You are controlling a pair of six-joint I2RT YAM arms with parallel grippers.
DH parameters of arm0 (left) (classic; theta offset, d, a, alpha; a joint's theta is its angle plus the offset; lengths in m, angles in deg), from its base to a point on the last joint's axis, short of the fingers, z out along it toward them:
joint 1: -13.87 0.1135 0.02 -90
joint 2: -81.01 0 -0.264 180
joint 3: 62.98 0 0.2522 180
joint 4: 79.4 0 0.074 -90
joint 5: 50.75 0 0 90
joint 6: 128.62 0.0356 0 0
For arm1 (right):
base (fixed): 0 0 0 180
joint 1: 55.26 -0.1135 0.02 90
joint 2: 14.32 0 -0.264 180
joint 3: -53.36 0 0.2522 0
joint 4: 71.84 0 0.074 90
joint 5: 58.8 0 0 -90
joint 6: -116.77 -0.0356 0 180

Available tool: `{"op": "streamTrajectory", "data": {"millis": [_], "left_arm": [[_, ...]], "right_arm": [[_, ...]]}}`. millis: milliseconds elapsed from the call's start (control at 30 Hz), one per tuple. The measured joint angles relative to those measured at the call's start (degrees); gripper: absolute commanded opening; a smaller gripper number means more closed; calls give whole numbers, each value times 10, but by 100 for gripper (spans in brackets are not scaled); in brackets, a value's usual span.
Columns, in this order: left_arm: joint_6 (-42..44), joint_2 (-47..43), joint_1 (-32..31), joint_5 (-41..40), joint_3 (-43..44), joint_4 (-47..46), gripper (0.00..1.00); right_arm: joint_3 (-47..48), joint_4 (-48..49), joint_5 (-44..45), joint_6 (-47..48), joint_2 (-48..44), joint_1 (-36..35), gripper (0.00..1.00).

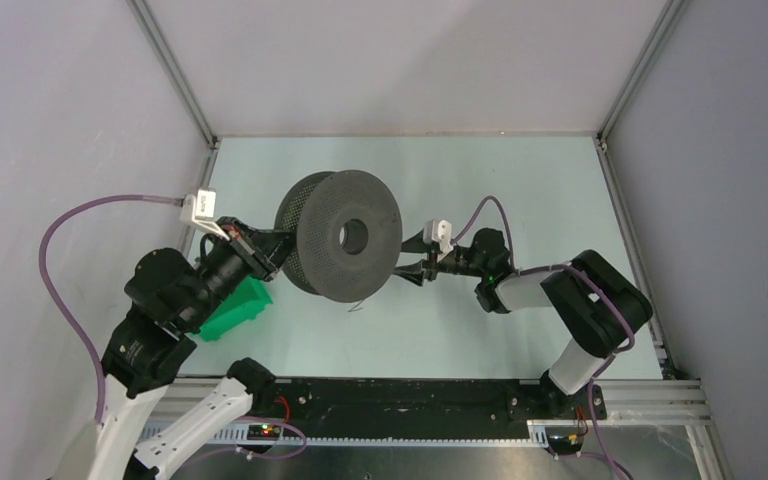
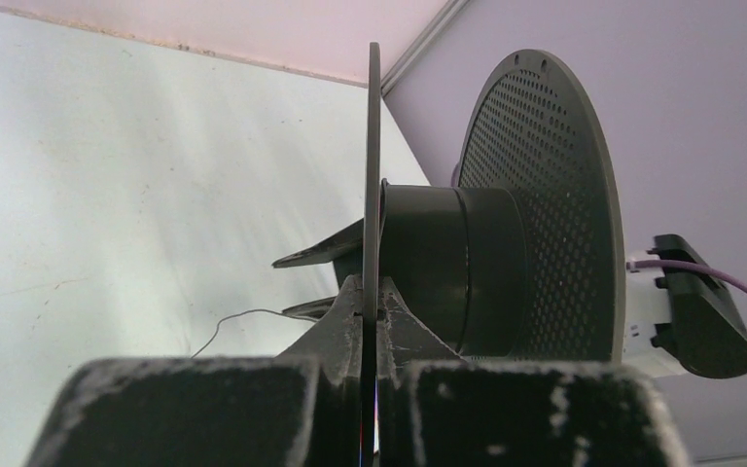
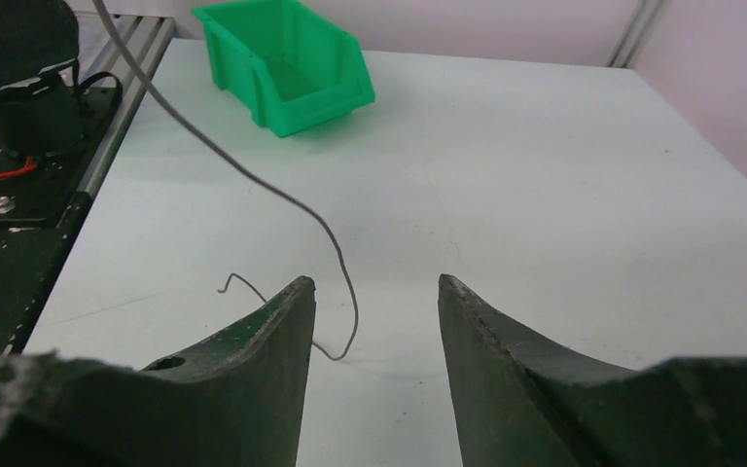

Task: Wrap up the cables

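A dark grey spool (image 1: 345, 235) is held on edge above the table, and my left gripper (image 1: 265, 250) is shut on the rim of its thin flange (image 2: 372, 175). The left wrist view shows both fingertips pressed against that flange at the left gripper (image 2: 371, 304). The cable, a thin black wire (image 3: 253, 180), hangs down from the spool and curls above the table (image 1: 357, 303). My right gripper (image 1: 410, 257) sits just right of the spool and is open. In the right wrist view the wire passes loose through the gap of the right gripper (image 3: 374, 284), close to its left finger and not pinched.
A green bin (image 1: 235, 312) stands on the table under the left arm, and it also shows at the far end in the right wrist view (image 3: 292, 63). Grey walls close the table on three sides. The black base rail (image 1: 410, 400) runs along the near edge.
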Motion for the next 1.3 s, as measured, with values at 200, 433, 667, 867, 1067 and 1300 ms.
{"op": "streamTrajectory", "data": {"millis": [200,433,667,867,1067,1300], "left_arm": [[-9,2,0,5,0,-23,0],[-17,2,0,4,0,-35,0],[-24,0,0,1,0,-55,0],[-41,-21,0,-64,-14,-78,0],[-24,-31,0,-166,-49,-106,0],[49,3,0,-268,-94,-116,0]], "right_arm": [[5,43,-25,-41,43,-11,58],[15,88,-23,-89,103,-38,58],[29,113,15,-146,150,-44,37],[16,121,48,-211,160,-59,0],[-32,32,122,-217,55,-110,0],[38,-248,292,-98,-133,-256,0]]}}
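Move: The right hand's open fingers point left. The dangling end of the cable lies about 7 cm to their left, some 2 cm back and 5 cm lower. The spool it hangs from is roughly 13 cm left of that hand, 5 back and 22 higher, and the green bin about 34 cm left, level fore and aft, 15 lower. From the left hand, holding the spool's rim, the spool's centre is about 9 cm right and 4 ahead, level; the cable end some 14 right, 6 ahead, 27 below. Down and a little left and back, about 6 cm lower, the right hand dips to the dangling cable, rolling some 25 degrees as its fingers shut and pinch it; then it draws the cable back about 7 cm and up 9, drifting left. The left hand, still gripping the spool, lifts about 3 cm, then swings it forward and left some 6 cm each, sinking and turning about 25 degrees counter-clockwise. ##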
